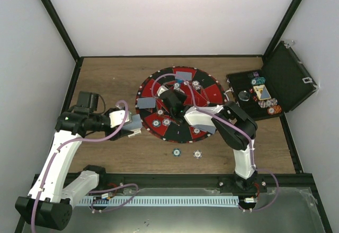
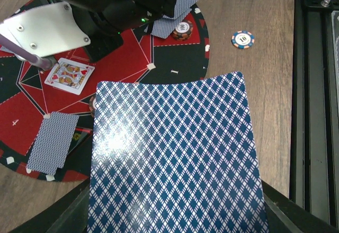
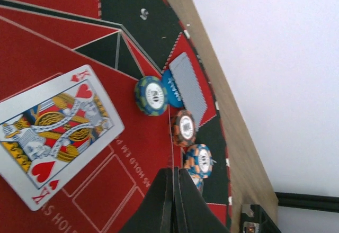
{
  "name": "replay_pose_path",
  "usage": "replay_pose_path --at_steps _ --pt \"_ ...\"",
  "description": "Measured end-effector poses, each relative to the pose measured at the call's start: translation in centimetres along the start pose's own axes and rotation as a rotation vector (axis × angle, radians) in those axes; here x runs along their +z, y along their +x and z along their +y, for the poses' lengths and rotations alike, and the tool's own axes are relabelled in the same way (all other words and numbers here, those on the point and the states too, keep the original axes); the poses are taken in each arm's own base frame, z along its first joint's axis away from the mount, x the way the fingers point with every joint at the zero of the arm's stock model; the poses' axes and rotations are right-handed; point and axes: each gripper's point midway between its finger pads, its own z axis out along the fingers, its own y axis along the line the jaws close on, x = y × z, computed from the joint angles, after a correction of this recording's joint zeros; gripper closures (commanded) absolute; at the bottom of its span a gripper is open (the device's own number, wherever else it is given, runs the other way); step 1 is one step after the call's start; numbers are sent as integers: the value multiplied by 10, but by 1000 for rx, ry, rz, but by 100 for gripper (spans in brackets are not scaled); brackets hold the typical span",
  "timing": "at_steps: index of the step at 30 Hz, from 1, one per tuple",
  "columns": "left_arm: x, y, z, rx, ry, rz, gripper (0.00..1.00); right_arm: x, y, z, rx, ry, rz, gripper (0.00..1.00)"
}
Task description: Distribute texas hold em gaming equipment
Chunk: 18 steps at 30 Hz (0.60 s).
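Observation:
My left gripper (image 1: 131,127) hangs at the left rim of the round red-and-black mat (image 1: 159,84), holding blue diamond-backed playing cards (image 2: 175,159) that hide its fingers in the left wrist view. My right gripper (image 3: 174,172) hovers low over the mat's middle, shut, with a thin card, seen edge-on, between its fingers. A face-up king of hearts (image 3: 53,135) lies beside it. Just beyond the fingertips sit a teal chip (image 3: 151,96), a blue button disc (image 3: 172,89), a brown chip (image 3: 185,128), a blue-and-orange chip (image 3: 199,160) and a face-down card (image 3: 188,87). More face-down cards (image 1: 146,102) lie round the mat.
Two loose chips (image 1: 176,152) (image 1: 197,153) rest on the wooden table in front of the mat. A black hinged case (image 1: 286,79) stands open at the right with chips and cards inside. The right arm (image 1: 233,127) reaches across the mat's near right side.

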Motion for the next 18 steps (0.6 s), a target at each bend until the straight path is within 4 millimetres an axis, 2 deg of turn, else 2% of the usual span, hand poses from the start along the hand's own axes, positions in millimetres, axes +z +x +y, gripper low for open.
replay_pose_path --at_steps 6,9,12,16,18 --pt "-1 0 0 6 -9 1 89 3 8 25 -22 -86 8 99" --pt "-1 0 0 6 -9 2 89 2 13 33 -19 -123 20 94" --pt "-1 0 0 6 -9 3 89 0 19 42 -6 -164 41 75" --pt "-2 0 0 7 -10 2 89 -3 30 55 14 -225 78 40" --pt "-2 -1 0 7 -10 2 89 -4 33 59 35 -246 92 32"
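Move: The king of hearts, beside which my right hand is bringing the thin card it holds, lies face up on the mat about 7 cm to my left, 4 cm back and 10 cm below. On that same level, the green chip is roughly 4 cm left and 2 cm ahead, and the orange chip is straight ahead by some 3 cm. From my left hand, still holding the deck, the king is about 11 cm ahead, 16 cm right and 21 cm below. I lower my right hand about 6 cm towards the mat just right of the king, drawing back some 3 cm as I sink and tipping the fingers about 15 degrees further down. Late in the descent I open the fingers from shut to about half wide and let go of the card low over the mat. My left hand keeps the deck still. ##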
